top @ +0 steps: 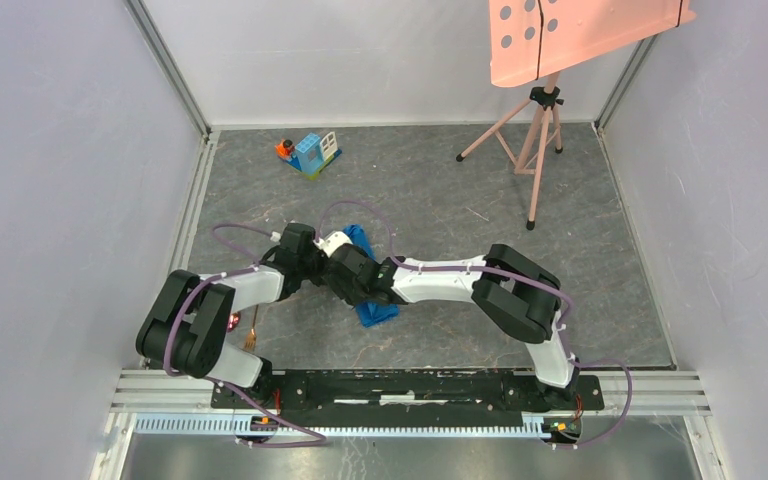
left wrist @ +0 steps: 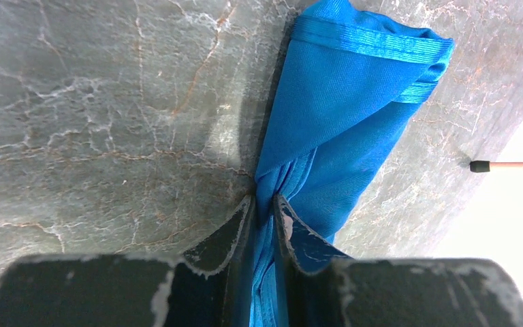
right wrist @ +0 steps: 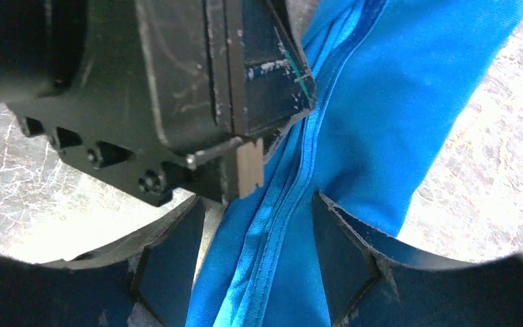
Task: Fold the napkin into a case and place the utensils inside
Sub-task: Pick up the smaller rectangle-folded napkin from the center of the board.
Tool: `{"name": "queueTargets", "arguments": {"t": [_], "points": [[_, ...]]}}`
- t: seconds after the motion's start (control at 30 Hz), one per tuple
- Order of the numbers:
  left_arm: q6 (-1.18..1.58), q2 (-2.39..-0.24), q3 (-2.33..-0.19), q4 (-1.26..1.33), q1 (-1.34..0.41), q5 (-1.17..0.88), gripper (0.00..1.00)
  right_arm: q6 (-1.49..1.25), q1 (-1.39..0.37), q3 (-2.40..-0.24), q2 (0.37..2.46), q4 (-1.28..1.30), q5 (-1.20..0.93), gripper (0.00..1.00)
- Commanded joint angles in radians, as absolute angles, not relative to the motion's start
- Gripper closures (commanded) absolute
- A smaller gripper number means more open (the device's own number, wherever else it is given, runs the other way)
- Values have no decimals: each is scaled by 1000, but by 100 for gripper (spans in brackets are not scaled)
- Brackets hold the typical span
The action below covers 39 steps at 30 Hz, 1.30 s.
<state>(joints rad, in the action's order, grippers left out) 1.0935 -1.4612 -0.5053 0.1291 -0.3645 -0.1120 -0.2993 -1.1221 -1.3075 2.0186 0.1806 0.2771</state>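
Observation:
The bright blue napkin (top: 377, 312) lies bunched into a narrow strip on the grey table, mostly hidden under both wrists. In the left wrist view my left gripper (left wrist: 264, 199) is shut on a gathered fold of the napkin (left wrist: 354, 102), with cloth squeezed between its jaws. In the right wrist view my right gripper (right wrist: 255, 204) stands open, one finger on each side of the hemmed edge of the napkin (right wrist: 408, 102), close behind the left gripper's black body (right wrist: 177, 88). One golden-copper utensil (top: 252, 338) lies beside the left arm, partly hidden.
A blue-and-white toy block house (top: 312, 153) stands at the back left. At the back right are a pink tripod (top: 535, 140) and a pink board (top: 580, 30); one tripod foot (left wrist: 480, 165) shows near the napkin. White walls close three sides.

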Motion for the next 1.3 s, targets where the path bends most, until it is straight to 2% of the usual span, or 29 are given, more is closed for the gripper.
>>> {"name": "queueTargets", "arguments": {"t": [0.0,0.1,0.17,0.27,0.37,0.43,0.53,0.67,0.73,0.87,0.97,1.27], "points": [[1142,-1443,-473,78,-369,-118,77,-348,-1141,-1373,2090,301,379,34],[1144,-1435,-471,78,-370,-118,77,-356,-1150,-1378,2092,314,401,34],[1144,-1431,-469,78,-370,-118,76,-373,-1150,-1366,2085,313,424,41],[1137,-1420,-466,73,-369,-115,74,-381,-1149,-1342,2074,292,433,70],[1123,-1400,-469,57,-368,-108,70,-377,-1142,-1347,2076,291,427,90],[1091,-1376,-489,14,-367,-97,65,-363,-1137,-1338,2059,263,422,100],[983,-1295,-555,-149,-364,-7,55,-314,-1134,-1301,1999,176,388,100],[845,-1100,-626,-351,-356,160,41,-324,-1094,-1255,1920,57,152,100],[805,-996,-666,-440,-354,247,37,-370,-1080,-1232,1892,-4,38,100],[743,-831,-744,-591,-354,380,34,-557,-1051,-1137,1853,-204,-215,100],[718,-752,-776,-655,-353,430,34,-785,-1034,-1017,1855,-493,-406,100],[693,-701,-801,-703,-354,403,35,-1371,-976,-740,1998,-1390,-528,100]]}}
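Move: The right hand's open fingers already straddle the long edge of the napkin, whose middle lies about 4 cm ahead of that hand, 3 cm to its right and 1 cm below. The spoon is roughly 19 cm to the right hand's left and 1 cm nearer the base, the fork some 17 cm left and 4 cm nearer. For the left hand, still pinching the same edge, the napkin's middle is level ahead, about 4 cm right and 1 cm below. The right hand stays almost in place while its fingers close on the napkin's edge next to the left gripper's pinch, then keeps that grip as it draws back about 8 cm, lifts 6–7 cm and shifts some 4 cm left, the wrist rolling left side up and tipping until the fingers point nearly level to the left. Once the right has shut, the left hand opens, lets go of the edge and swings clear of the napkin, rising nearly 20 cm while moving about 12 cm left and a little back, its fingers staying open. ##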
